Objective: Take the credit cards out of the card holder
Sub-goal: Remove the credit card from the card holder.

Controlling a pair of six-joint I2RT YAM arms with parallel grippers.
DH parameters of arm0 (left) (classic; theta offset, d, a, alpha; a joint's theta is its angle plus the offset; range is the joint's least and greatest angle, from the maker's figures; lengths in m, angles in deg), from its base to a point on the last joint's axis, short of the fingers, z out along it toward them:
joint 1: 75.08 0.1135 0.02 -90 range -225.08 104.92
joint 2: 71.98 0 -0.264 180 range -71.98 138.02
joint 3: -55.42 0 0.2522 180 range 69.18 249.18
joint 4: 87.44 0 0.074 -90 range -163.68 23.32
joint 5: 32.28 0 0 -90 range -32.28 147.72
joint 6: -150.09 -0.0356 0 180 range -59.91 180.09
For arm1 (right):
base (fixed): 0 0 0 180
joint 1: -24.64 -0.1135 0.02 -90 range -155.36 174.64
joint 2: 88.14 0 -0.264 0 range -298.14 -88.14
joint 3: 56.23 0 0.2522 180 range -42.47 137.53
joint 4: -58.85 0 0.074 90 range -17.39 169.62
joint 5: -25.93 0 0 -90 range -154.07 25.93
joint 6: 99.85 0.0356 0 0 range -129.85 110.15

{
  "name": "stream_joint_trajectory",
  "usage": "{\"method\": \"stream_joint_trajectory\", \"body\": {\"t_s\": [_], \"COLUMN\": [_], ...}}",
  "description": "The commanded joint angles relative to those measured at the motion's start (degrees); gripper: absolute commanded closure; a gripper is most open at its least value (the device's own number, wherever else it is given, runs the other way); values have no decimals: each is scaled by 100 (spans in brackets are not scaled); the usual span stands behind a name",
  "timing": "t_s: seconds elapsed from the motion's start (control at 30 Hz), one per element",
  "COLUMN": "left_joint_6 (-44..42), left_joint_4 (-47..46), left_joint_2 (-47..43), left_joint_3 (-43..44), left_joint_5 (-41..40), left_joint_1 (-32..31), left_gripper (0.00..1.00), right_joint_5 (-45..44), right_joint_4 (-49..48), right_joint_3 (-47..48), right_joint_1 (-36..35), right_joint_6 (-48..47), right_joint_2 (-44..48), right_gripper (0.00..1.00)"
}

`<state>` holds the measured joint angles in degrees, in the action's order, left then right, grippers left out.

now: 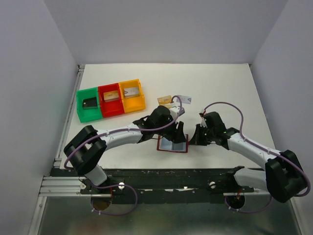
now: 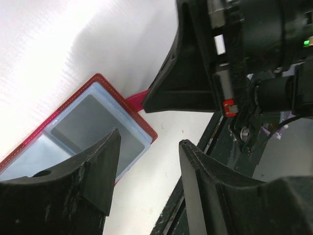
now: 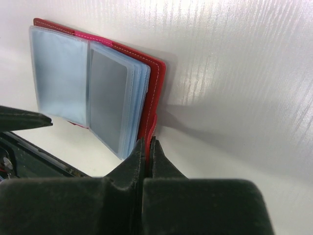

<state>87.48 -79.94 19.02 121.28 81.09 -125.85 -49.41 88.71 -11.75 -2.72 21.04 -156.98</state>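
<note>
The card holder point(image 1: 172, 145) lies open near the table's front edge, dark red with pale blue sleeves point(image 3: 63, 73). A grey card point(image 3: 108, 100) shows inside its right-hand sleeve. My right gripper point(image 3: 148, 142) is shut on the holder's red edge by the snap tab, at its right side point(image 1: 194, 139). My left gripper point(image 2: 149, 139) hangs open just above the holder's right part point(image 2: 93, 127), with nothing between its fingers. A gold-tan card point(image 1: 164, 99) and a pale card point(image 1: 185, 99) lie on the table behind the arms.
Green point(image 1: 89, 105), red point(image 1: 111, 100) and orange point(image 1: 132, 96) bins stand in a row at the back left, each with a small card-like piece inside. The dark frame rail point(image 1: 166, 176) runs just in front of the holder.
</note>
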Motion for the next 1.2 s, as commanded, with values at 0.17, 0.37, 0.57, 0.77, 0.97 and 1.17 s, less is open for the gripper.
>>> {"method": "stream_joint_trajectory", "body": {"t_s": [0.17,0.37,0.57,0.77,0.97,1.17], "left_joint_6": [108,20,-50,-112,-129,-112], "left_joint_4": [468,583,617,898,986,1022], "left_joint_2": [-205,128,444,629,752,761], "left_joint_3": [-244,-51,160,345,459,451], "left_joint_5": [-1019,-870,-677,-702,-755,-870], "left_joint_1": [49,49,40,-4,-39,-48], "left_gripper": [37,37,38,37,35,35], "right_joint_5": [-42,160,301,608,767,811], "right_joint_4": [130,-10,-63,-265,-388,-432], "right_joint_3": [22,-48,-31,-40,-49,-92], "right_joint_1": [11,19,11,11,11,11], "right_joint_6": [-127,-128,-110,-92,-119,-128], "right_joint_2": [213,353,424,459,529,661], "right_gripper": [100,100,100,100,100,100]}}
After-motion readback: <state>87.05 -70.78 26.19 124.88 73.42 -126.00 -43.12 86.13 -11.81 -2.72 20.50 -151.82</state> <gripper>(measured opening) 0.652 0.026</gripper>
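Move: The grey card in the right-hand pocket of the open card holder lies about 7 cm below the left gripper, 2 cm ahead and 2 cm to its left. The holder's left half is some 10 cm left and 2 cm ahead, the gripped strap about 5 cm right and 2 cm ahead, both also below. From the right gripper, the card is about 6 cm left, 1 cm ahead and 2 cm below. Bring the left gripper down about 6 cm and slightly left to the grey card's pocket, tipping its fingers roughly 10 degrees steeper and keeping them open. Meanwhile keep the right gripper shut on the red strap and raise it some 3.5 cm, drawing it about 2 cm left, to lift the holder's right edge towards the open fingers. ##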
